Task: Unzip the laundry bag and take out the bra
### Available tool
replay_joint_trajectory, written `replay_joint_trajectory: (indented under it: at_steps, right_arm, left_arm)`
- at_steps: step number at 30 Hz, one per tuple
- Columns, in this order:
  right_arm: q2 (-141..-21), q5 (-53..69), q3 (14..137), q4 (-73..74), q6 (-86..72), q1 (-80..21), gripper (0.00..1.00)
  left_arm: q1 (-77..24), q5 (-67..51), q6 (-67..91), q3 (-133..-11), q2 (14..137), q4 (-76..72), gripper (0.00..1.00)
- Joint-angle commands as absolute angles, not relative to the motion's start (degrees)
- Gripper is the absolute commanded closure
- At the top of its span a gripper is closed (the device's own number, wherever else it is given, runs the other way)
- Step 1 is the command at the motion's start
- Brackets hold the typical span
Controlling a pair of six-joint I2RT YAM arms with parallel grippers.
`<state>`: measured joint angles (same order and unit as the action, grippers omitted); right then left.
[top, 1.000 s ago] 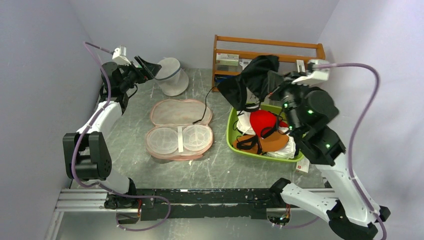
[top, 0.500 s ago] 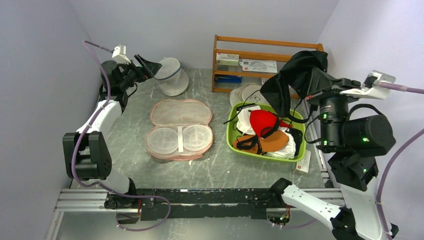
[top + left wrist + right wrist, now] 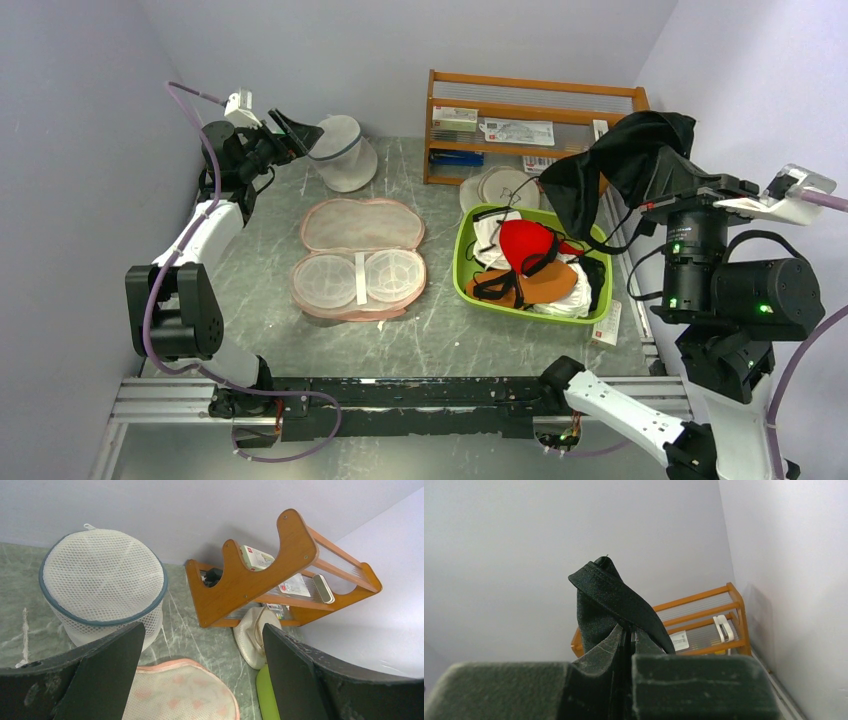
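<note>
The laundry bag (image 3: 360, 226) lies unzipped and spread flat mid-table, its strawberry-print flap behind and its two white mesh cups (image 3: 358, 280) empty in front. The black bra (image 3: 622, 158) hangs in the air over the back right corner of the green basket, thin straps dangling toward it. My right gripper (image 3: 668, 190) is shut on the bra; the right wrist view shows the bra (image 3: 616, 605) pinched in the right gripper (image 3: 630, 632). My left gripper (image 3: 290, 135) is raised at the back left, open and empty. In its wrist view the left gripper (image 3: 202, 635) frames the laundry bag's flap (image 3: 180, 690).
A green basket (image 3: 462, 270) right of the bag holds a red bra (image 3: 525, 242), an orange-brown one and white items. A white cylindrical mesh bag (image 3: 342, 152) stands by the left gripper. A wooden rack (image 3: 535, 90) lines the back wall, with a round mesh pad (image 3: 505, 185) before it.
The right arm has swung right and turned, carrying the black bra from over the basket's back left to its back right. The strap no longer trails onto the laundry bag. The left arm stayed still.
</note>
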<state>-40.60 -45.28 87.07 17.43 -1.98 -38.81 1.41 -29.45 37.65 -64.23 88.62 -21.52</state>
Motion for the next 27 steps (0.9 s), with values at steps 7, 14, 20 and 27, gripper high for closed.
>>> replay_joint_trajectory:
  at_steps: [7,14,20,27]
  right_arm:
    - [-38.9,-47.0,81.5,16.8,-3.9,-39.7,1.00]
    - [-42.4,-42.6,73.6,16.7,-9.8,-39.7,1.00]
    - [-45.5,-43.5,67.9,14.8,-13.4,-39.7,1.00]
    - [-46.8,-55.0,55.0,17.0,-18.1,-39.2,1.00]
  left_arm:
    - [1.6,-30.5,38.5,-66.0,89.3,-22.5,0.00]
    - [1.6,-30.3,38.5,-66.0,89.4,-22.3,0.00]
    - [1.6,-30.1,38.4,-66.3,89.7,-21.8,0.00]
    - [1.5,-30.0,38.5,-66.4,89.7,-21.6,0.00]
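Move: The right hand holds the black bra high up; the green basket lies roughly 50 cm below, some 11 cm ahead and 4 cm to its left. The red bra sits in it, about 3 cm beyond the basket's middle. The opened laundry bag lies roughly 45 cm left of the right hand and 12 cm ahead. From the idle left hand the basket is about 51 cm right, 18 cm back and 24 cm below. Keeping its pinch, the right hand lowers the black bra 20 cm, forward and left towards the basket, tipping down. ##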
